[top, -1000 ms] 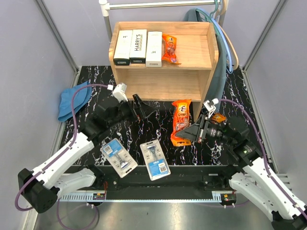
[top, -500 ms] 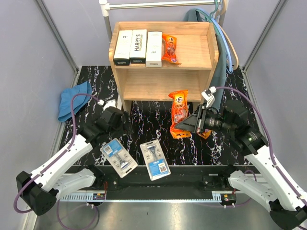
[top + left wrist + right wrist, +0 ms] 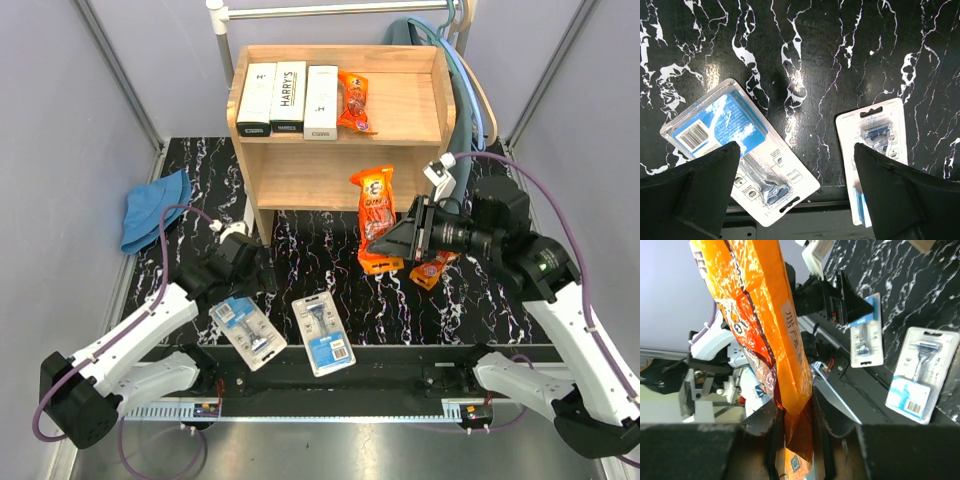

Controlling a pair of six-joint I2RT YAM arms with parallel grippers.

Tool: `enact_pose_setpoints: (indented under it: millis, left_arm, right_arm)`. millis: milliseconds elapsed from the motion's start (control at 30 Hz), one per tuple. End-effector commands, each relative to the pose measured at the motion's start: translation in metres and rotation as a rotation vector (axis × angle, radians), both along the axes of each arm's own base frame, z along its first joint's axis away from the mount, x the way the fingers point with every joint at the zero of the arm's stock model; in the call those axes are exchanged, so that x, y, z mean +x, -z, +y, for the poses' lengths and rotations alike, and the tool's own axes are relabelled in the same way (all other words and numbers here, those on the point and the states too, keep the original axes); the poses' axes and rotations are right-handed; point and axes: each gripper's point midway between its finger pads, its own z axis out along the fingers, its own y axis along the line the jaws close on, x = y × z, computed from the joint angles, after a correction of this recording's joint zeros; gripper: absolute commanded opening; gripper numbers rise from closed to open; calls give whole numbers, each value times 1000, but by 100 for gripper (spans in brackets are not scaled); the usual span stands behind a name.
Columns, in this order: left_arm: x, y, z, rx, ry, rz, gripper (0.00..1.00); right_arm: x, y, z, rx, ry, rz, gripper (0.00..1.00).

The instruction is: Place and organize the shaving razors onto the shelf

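The wooden shelf holds three long white razor boxes and an orange pouch on its top tier. My right gripper is shut on the lower end of a second orange pouch, held upright in the air in front of the shelf's lower tier; in the right wrist view the pouch rises from between the fingers. A third orange pouch lies on the table under that arm. Two blister cards lie near the front edge. My left gripper hangs open above them, empty.
A blue cloth lies at the left of the black marbled table. A metal clothes rail runs behind the shelf, and a grey-blue garment on hangers hangs against the shelf's right side.
My right gripper has lifted the orange pouch off the table, up and toward the shelf. My left arm has drawn back from the shelf to above the left blister card.
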Motion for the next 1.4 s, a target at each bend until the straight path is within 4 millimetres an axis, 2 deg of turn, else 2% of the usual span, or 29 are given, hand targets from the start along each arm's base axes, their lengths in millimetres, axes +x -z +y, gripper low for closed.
enact_pose_setpoints:
  millis: [0, 33, 67, 100, 133, 167, 233, 267, 300, 367, 500, 533, 567, 600, 633, 667, 733, 767, 900, 1033, 1367]
  left_arm:
    - [2, -1, -9, -41, 30, -19, 99]
    - [2, 0, -10, -40, 33, -16, 99]
    - [1, 2, -10, -37, 35, -10, 99]
    - [1, 3, -11, -37, 39, -6, 99]
    - [1, 3, -12, -39, 41, -4, 99]
    - [1, 5, -13, -39, 42, -2, 99]
    - [1, 5, -14, -40, 44, 0, 99]
    - [1, 6, -15, -40, 47, 3, 99]
    - [0, 7, -15, -41, 48, 5, 99]
    - [0, 8, -17, -41, 52, 8, 99]
    - [-1, 10, -18, -43, 56, 10, 99]
    - [-2, 12, -17, -41, 56, 15, 99]
    - [-2, 13, -18, -44, 59, 16, 99]
    - [-2, 13, -19, -48, 59, 16, 99]
    - [-3, 15, -19, -46, 59, 19, 99]
    - [-4, 16, -20, -50, 62, 21, 99]
    - [-5, 18, -21, -52, 69, 24, 99]
    - [-5, 18, -22, -56, 74, 21, 99]
    - [-6, 16, -22, -64, 87, 7, 99]
    - [-8, 20, -21, -61, 91, 13, 99]
    - [-16, 29, -19, -66, 102, 31, 99]
  right_arm:
    - [7, -23, -4, -69, 11, -77, 1]
    - [11, -26, -5, -84, 24, -84, 1]
    - [12, -42, -7, -75, 30, -119, 1]
    - [18, -37, -4, -113, 27, -103, 1]
    - [23, -41, -5, -127, 45, -114, 1]
    - [24, -58, -7, -117, 56, -152, 1]
    - [38, -56, -6, -167, 77, -146, 1]
    - [38, -74, -8, -151, 89, -189, 1]
    - [47, -69, -4, -183, 84, -173, 1]
    - [60, -82, -2, -192, 109, -205, 1]
    - [82, -96, -3, -245, 157, -253, 1]
    - [82, -116, -6, -221, 178, -300, 1]
    - [93, -106, -2, -260, 174, -277, 1]
    - [99, -110, -4, -271, 201, -294, 2]
    - [99, -129, -8, -243, 231, -343, 2]
    - [113, -124, -7, -261, 242, -334, 2]
    - [124, -134, -12, -236, 277, -352, 2]
    - [139, -134, -18, -233, 310, -348, 2]
    - [167, -139, -31, -213, 374, -357, 2]
    - [188, -139, -33, -206, 402, -369, 3]
    - [218, -130, -41, -239, 464, -368, 5]
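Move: The right hand grips the lower end of the large orange razor packet; its place on the top shelf, right of the small orange packet, is about 27 cm ahead, 4 cm right and 5 cm higher. From this hand, that small packet lies 26 cm ahead and 4 left, the nearest white box 26 ahead and 10 left. The left blister razor lies some 4 cm back, 5 left and 11 below the empty left hand; the middle blister is 5 back and 13 right of that hand. Forward about 21 cm and up in an arc, the right hand carries the pinched orange packet over the shelf's front edge, rising some 13 cm, then sinking about 3 towards the free space while swinging roughly 25 degrees clockwise. Its grip holds throughout. The left hand, wide open, eases down and slightly back over the blister razors. ##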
